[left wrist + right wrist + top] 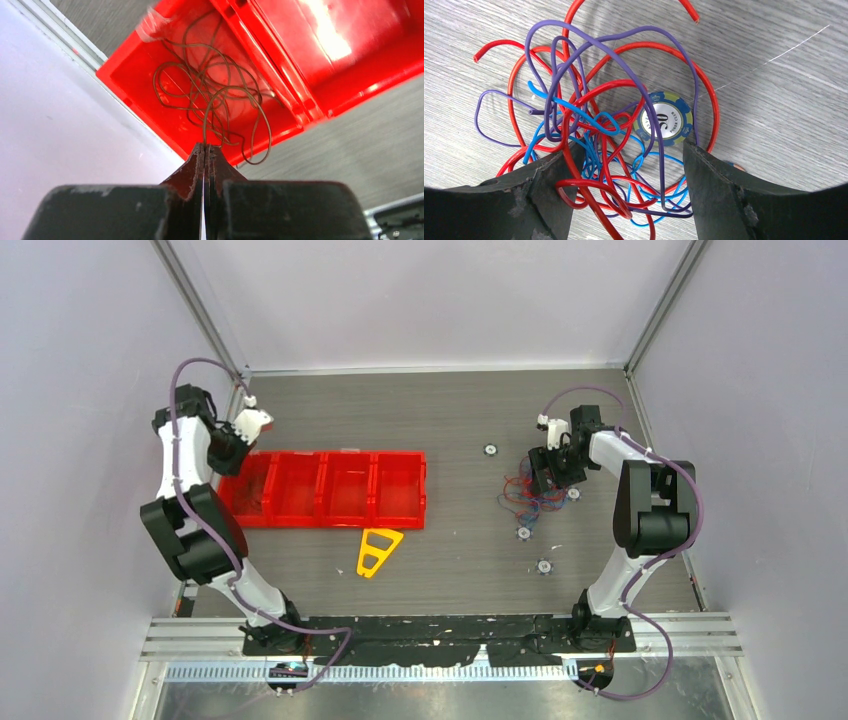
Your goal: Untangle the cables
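Observation:
A tangle of thin red, blue and purple cables (522, 495) lies on the table at the right. In the right wrist view the tangle (591, 160) sits between the spread fingers of my right gripper (630, 150), which is open and low over it. My right gripper (545, 478) is directly over the tangle. My left gripper (206, 150) is shut on one thin cable (215, 95), whose loops hang into the left end compartment of the red bin (150, 107). In the top view my left gripper (230, 455) is above the bin's left end.
The red bin (400, 515) with several compartments lies left of centre. A yellow triangular piece (378, 551) lies in front of it. Poker chips lie around the tangle (490, 449) (523, 533) (544, 566); one chip (663, 119) is under the cables. Walls enclose the table.

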Tool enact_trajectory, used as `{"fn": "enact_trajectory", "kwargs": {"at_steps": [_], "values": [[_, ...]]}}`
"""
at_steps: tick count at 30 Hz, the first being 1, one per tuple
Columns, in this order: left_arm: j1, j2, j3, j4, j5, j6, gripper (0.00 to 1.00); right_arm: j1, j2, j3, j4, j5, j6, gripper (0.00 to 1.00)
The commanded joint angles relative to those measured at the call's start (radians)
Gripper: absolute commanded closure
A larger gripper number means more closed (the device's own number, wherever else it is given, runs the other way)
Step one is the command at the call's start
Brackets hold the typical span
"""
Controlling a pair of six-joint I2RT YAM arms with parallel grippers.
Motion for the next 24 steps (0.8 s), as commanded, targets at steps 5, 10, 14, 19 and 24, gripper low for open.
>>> {"fn": "enact_trajectory", "kwargs": {"at_steps": [5, 10, 14, 19, 24], "values": [[-0.094, 0.075, -0.066, 0.236, -0.154, -0.321, 1.00, 0.001, 0.020, -0.019, -0.087, -0.020, 0.033, 0.23], [-0.136, 0.096, -0.107, 0.237, -0.171, -0.379, 1.00, 0.001, 0.025, -0.005, -0.089, -0.024, 0.023, 0.23], [-0.149, 0.096, -0.101, 0.207, -0.161, -0.431, 0.85, 0.001, 0.037, 0.028, -0.107, -0.035, 0.005, 0.23], [-0.147, 0.021, -0.088, 0.183, -0.190, -0.452, 0.49, 0.001, 0.047, 0.076, -0.150, -0.069, -0.024, 0.23], [-0.146, -0.102, -0.076, 0.122, -0.167, -0.436, 0.19, 0.001, 0.040, 0.102, -0.191, -0.097, -0.057, 0.23]]}}
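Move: The left hand, shut on one end of the brown cable, hangs above the red bin's leftmost compartment; its middle lies about 11 cm below and roughly 2 cm ahead, and the rest of that cable is coiled there. The second compartment is some 11 cm to its right. The red-blue-purple tangle sits right under the right hand's open fingers, about 1 cm back and 2 cm below; the leftmost compartment lies roughly 62 cm to that hand's left. Down into the leftmost compartment goes the left hand, about 6 cm, sliding some 3 cm right and turning about 15 degrees counter-clockwise with the brown cable still pinched. Near the bottom the fingers open wide and let go of the cable, then the hand starts back up, about 2 cm. The right hand, still open around the tangle, eases about 1 cm back and left. ##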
